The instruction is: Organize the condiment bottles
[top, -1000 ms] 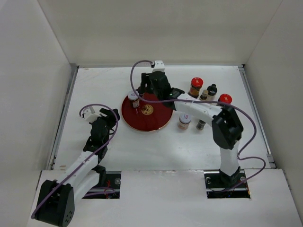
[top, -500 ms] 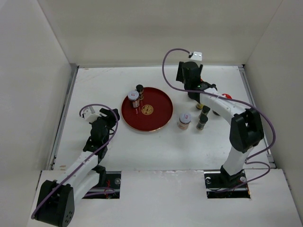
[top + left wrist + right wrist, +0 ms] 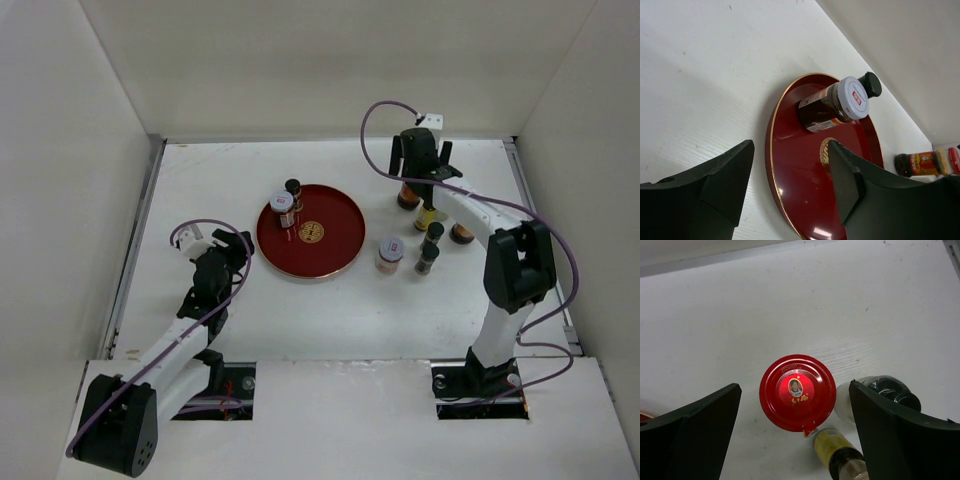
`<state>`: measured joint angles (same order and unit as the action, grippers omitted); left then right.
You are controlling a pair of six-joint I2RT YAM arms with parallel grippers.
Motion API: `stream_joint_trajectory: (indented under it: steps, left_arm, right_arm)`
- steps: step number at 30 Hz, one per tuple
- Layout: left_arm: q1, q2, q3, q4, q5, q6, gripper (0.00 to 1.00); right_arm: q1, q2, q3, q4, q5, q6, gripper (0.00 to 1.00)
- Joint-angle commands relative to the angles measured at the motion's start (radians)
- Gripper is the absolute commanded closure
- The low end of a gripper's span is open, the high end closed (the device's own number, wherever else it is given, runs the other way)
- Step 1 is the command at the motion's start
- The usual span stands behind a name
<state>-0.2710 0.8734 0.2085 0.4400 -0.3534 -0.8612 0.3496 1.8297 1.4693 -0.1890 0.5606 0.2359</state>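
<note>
The round red tray (image 3: 330,250) holds a white-lidded jar (image 3: 283,206) and a slim black-capped bottle (image 3: 293,187). My right gripper (image 3: 417,176) hangs open directly over a red-lidded jar (image 3: 797,392), one finger on each side and not touching it. Beside that jar are a yellowish bottle (image 3: 832,444) and a black-capped bottle (image 3: 892,391). Another white-lidded jar (image 3: 389,251) and two black-capped bottles (image 3: 428,250) stand right of the tray. My left gripper (image 3: 790,150) is open and holds nothing, low by the tray's left rim (image 3: 771,150).
A further jar (image 3: 461,234) shows partly under my right forearm. White walls close in the table at the back and on both sides. The right arm's purple cable (image 3: 375,115) loops above the back edge.
My right arm left the tray and swung right to the back cluster, leaving the black-capped bottle standing on the tray. Its jaws have spread wide. The left arm has not moved.
</note>
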Motion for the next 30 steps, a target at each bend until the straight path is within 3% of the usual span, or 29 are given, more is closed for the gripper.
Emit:
stream_joint_trajectory:
  steps: [1, 8, 20, 25, 30]
  left_arm:
    - [-0.001, 0.001, -0.004, 0.060, 0.010, -0.007, 0.41]
    - [0.000, -0.010, -0.004, 0.057, 0.011, -0.007, 0.41]
    - [0.002, -0.013, -0.006, 0.051, 0.007, -0.006, 0.41]
    - [-0.001, -0.010, -0.006, 0.054, 0.002, -0.004, 0.41]
    - [0.002, -0.021, -0.009, 0.058, -0.001, -0.001, 0.41]
  right_arm:
    - [-0.021, 0.017, 0.042, -0.017, -0.054, 0.017, 0.04]
    - [-0.065, 0.036, 0.045, -0.013, -0.154, 0.052, 0.11]
    - [-0.064, 0.082, 0.088, -0.041, -0.195, 0.048, 0.25]
    - [-0.064, 0.068, 0.091, -0.027, -0.188, 0.054, 0.45]
    - [-0.039, -0.027, 0.053, 0.121, -0.173, 0.054, 0.52]
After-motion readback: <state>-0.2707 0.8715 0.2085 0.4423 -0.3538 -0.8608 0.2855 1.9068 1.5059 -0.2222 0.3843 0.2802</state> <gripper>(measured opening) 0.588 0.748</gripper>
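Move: The jar with the red lid stands almost straight under the open right gripper, its middle about 8 cm down and 2 cm ahead. From the jar, the yellow-labelled bottle is some 4 cm to the right and 6 cm nearer the base; the black-capped bottle is about 9 cm right and 2 cm nearer. From the idle left hand, the jar lies roughly 21 cm ahead, 46 cm right and 3 cm lower. Lower the right gripper about 4 cm over the red-lidded jar, easing it roughly 1 cm forward and tilting the wrist a few degrees. While sinking, close the fingers from nearly wide open to about three quarters, until the pads pinch the sides of the red lid from left and right, then hold still there. ##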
